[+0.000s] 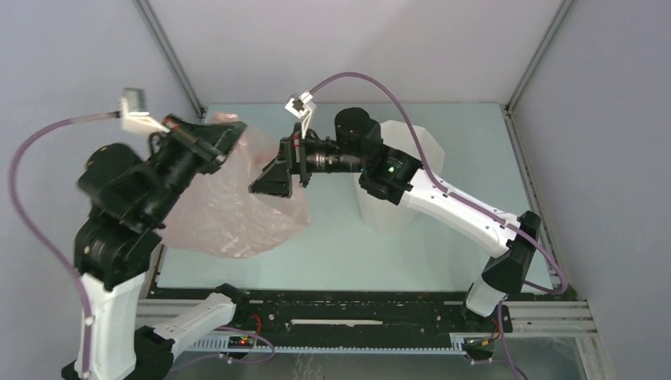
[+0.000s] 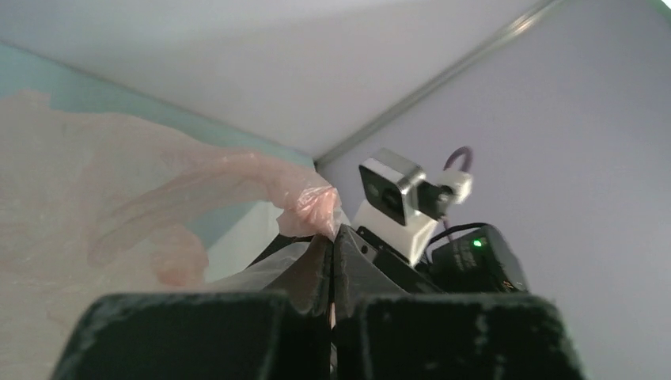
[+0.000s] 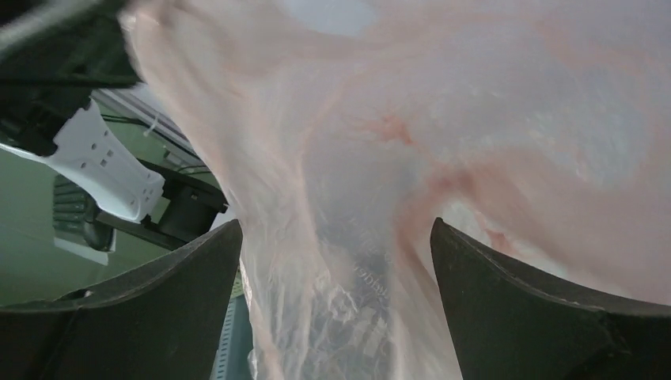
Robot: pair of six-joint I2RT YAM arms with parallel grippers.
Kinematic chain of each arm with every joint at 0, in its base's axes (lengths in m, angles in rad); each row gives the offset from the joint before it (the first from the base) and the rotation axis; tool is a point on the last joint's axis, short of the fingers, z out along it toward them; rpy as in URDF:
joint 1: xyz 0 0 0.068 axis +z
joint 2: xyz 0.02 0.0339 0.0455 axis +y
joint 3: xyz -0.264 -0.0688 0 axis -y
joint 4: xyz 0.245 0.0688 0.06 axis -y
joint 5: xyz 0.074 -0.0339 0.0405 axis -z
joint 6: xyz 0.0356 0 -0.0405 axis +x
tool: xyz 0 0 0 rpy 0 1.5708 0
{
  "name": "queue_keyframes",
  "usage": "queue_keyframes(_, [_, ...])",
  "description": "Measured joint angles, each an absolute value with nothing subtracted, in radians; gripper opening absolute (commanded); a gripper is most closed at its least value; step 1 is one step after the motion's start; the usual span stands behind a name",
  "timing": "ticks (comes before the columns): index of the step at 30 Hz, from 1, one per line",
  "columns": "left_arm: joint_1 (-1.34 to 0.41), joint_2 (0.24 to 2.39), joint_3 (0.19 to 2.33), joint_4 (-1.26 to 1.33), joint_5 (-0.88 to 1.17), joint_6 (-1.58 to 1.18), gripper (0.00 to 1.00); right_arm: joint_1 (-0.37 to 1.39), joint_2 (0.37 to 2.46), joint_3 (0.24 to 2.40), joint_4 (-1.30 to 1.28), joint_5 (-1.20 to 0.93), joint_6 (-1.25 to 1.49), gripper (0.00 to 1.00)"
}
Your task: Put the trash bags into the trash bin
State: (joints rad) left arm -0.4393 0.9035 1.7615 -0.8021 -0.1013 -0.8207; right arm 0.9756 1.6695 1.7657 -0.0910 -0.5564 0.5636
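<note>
A thin pale-pink trash bag (image 1: 229, 210) hangs in the air at the left of the table, held up by my left gripper (image 1: 225, 134), which is shut on the bag's upper edge (image 2: 312, 202). My right gripper (image 1: 273, 180) reaches left at the bag's right side, open, and the wrinkled film (image 3: 356, 237) fills the gap between its wide-spread fingers (image 3: 182, 269). The translucent white trash bin (image 1: 396, 178) stands upright behind the right arm, partly hidden by it.
The teal table top (image 1: 348, 253) lies under both arms. Grey enclosure walls (image 1: 601, 119) close the back and sides. A black rail with wiring (image 1: 356, 317) runs along the near edge between the arm bases.
</note>
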Motion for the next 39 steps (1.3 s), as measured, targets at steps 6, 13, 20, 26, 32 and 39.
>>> queue_keyframes(6, [-0.439,0.95,1.586,-0.698,0.07,-0.921,0.0,1.049,1.662,1.832,-0.179,-0.378,0.48,0.98])
queue_keyframes(13, [-0.439,0.942,1.537,-0.688,0.09,-0.942,0.0,1.028,1.627,1.839,-0.347,-0.167,0.453,0.99])
queue_keyframes(20, [-0.439,0.908,1.519,-0.618,0.112,-0.97,0.0,1.056,1.582,1.774,-0.347,-0.101,0.478,1.0])
queue_keyframes(26, [-0.439,0.918,1.457,-0.55,0.154,-1.031,0.0,1.082,1.588,1.773,-0.311,-0.031,0.481,0.98])
queue_keyframes(32, [-0.437,0.931,1.419,-0.508,0.171,-1.082,0.0,1.083,1.593,1.773,-0.298,0.083,0.47,0.79])
queue_keyframes(39, [-0.439,0.929,1.419,-0.488,0.218,-1.091,0.0,1.096,1.624,1.777,-0.294,0.149,0.439,0.56])
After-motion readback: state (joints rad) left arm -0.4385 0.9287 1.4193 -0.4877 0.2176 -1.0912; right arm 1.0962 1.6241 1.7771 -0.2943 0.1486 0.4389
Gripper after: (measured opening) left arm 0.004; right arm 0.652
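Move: Just 3 cm ahead of the open right fingers, about 6 cm left and 3 cm above, lies the loose rim of the trash bag. From that hand the bag's body hangs some 8 cm left, 3 cm back and 10 cm below, with the trash bin roughly 28 cm right, 3 cm ahead and 25 cm below. The left hand still pinches the bag; the right fingers lie about 4 cm back, 6 cm right and 6 cm below it. Bringing the held bag to the right gripper, the left hand goes about 8 cm right and 5 cm down, slightly forward, dipping fast, rising a little and sinking again, fingers staying shut. The right hand works some 5 cm forward by fits, turning 30 degrees clockwise to get its open fingers around the rim beside the left fingertips, then starts closing to about two thirds open. ##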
